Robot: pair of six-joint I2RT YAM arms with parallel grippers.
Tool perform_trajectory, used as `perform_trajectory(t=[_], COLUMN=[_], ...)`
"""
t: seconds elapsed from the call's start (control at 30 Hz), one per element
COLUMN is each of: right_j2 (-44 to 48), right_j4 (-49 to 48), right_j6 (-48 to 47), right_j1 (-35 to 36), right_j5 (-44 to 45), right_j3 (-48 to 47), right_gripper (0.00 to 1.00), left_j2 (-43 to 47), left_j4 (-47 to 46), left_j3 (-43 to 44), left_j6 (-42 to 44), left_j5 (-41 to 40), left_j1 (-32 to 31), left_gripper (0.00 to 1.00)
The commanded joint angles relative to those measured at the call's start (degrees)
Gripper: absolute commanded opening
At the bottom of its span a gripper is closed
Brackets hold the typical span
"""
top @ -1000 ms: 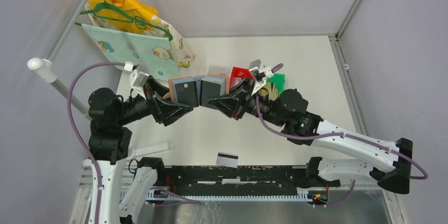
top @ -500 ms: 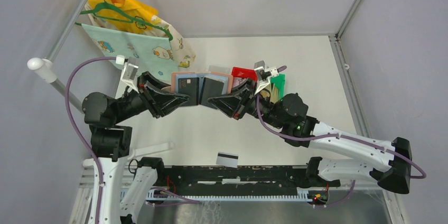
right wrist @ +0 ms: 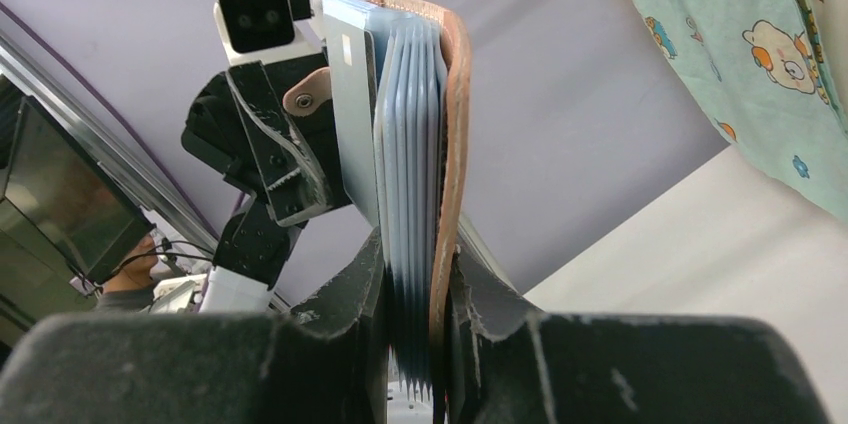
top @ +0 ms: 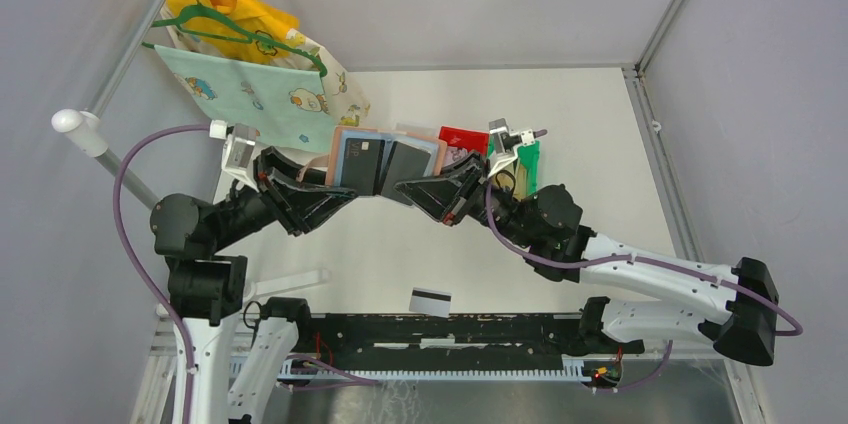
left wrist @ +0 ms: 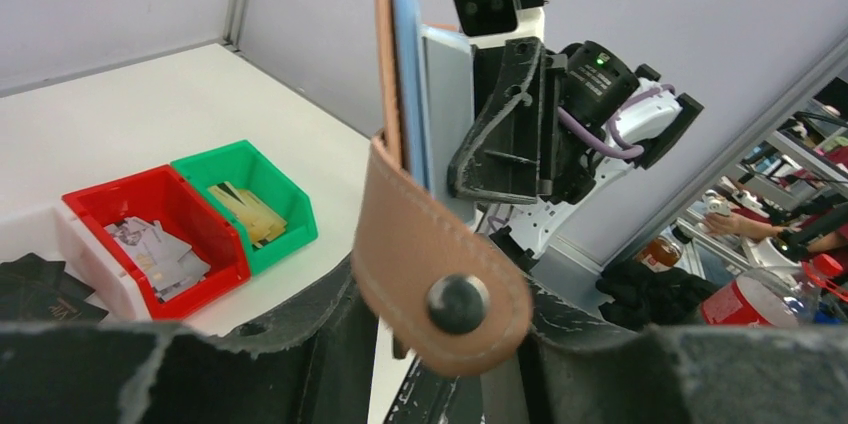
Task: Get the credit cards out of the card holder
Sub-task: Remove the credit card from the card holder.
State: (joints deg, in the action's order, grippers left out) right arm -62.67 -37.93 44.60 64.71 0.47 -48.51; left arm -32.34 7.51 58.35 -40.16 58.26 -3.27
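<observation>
The reddish-brown card holder hangs open in the air between both grippers. My right gripper is shut on its right half; the brown cover and a stack of light blue pockets sit between the fingers of the right gripper. My left gripper is partly open around the left half, where a dark card shows in a pocket. In the left wrist view the snap tab fills the gap of the left gripper. One white credit card with a black stripe lies on the table near the arm bases.
A red bin and a green bin, both holding cards, stand behind the holder. Printed cloths on a green hanger hang from a rail at the back left. Grey walls close in the table.
The left gripper has moved up onto the holder's left half and its jaws have narrowed around it. Both arms and the holder have turned slightly.
</observation>
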Motion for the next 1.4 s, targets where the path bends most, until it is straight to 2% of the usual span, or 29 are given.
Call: perform_trajectory(t=[0.0,0.17,0.5,0.83,1.07,1.23,1.3,1.37], right_j2=[0.1,-0.04,-1.09,-1.78,-1.6,-1.44,-1.49,-1.34], right_j4=[-7.12,-7.45,-8.77,-8.73,-9.64,-11.95,-12.94,-13.34], right_j6=[1.98,2.22,2.99,2.76,1.98,2.57,2.89,3.08], right_j1=[-0.11,-0.13,-0.02,0.46,0.86,0.96,0.96,0.97], right_j5=[0.61,0.02,-0.35,-2.32,-3.57,-4.22,-4.46,-4.4], right_j3=[-2.07,-1.69,-1.88,-1.82,-1.9,-0.48,0.1,0.75], right_gripper=[0.0,0.0,0.0,0.0,0.0,0.0,0.0,0.04], left_j2=[1.03,0.73,-0.03,-1.86,-2.31,-3.22,-3.55,-3.76], left_j4=[2.62,4.87,-4.95,-7.24,-4.06,-4.28,-4.83,-5.77], left_j3=[-0.68,0.27,-0.75,1.77,2.56,3.64,3.77,3.93], left_j6=[4.24,6.03,-3.9,-3.24,0.13,-0.56,-1.12,-1.36], left_j5=[-4.23,-7.74,-2.83,-1.03,-2.76,-2.63,-2.34,-1.44], left_j1=[-0.09,-0.11,-0.07,-0.08,-0.16,-0.13,-0.12,-0.08], left_gripper=[0.45,0.43,0.4,0.36,0.27,0.25,0.18,0.05])
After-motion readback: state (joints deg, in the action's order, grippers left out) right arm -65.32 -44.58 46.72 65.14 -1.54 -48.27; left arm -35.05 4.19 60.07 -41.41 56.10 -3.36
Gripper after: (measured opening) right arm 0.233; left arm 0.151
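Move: The left black card, still in its sleeve in the upright open holder, has its middle about 4 cm above the left hand point, some 2 cm ahead and 2 cm to the right. The right black card sits about 8 cm to that hand's right, 2 cm ahead and 3 cm up; the snap strap hangs some 4 cm to its left, 1 cm ahead and 3 cm up. From the right hand, which grips the holder, the left black card is about 6 cm left, 1 cm ahead and 3 cm up. Bring the half-open left gripper forward about 1.5 cm while dipping 1 cm, then raise it some 2.5 cm so the fingers come around the lower left edge of the holder's left leaf, and close them most of the way onto it beneath the strap. Keep the right grip shut on the holder's other leaf, easing it about 1 cm left, then slightly back and up. ##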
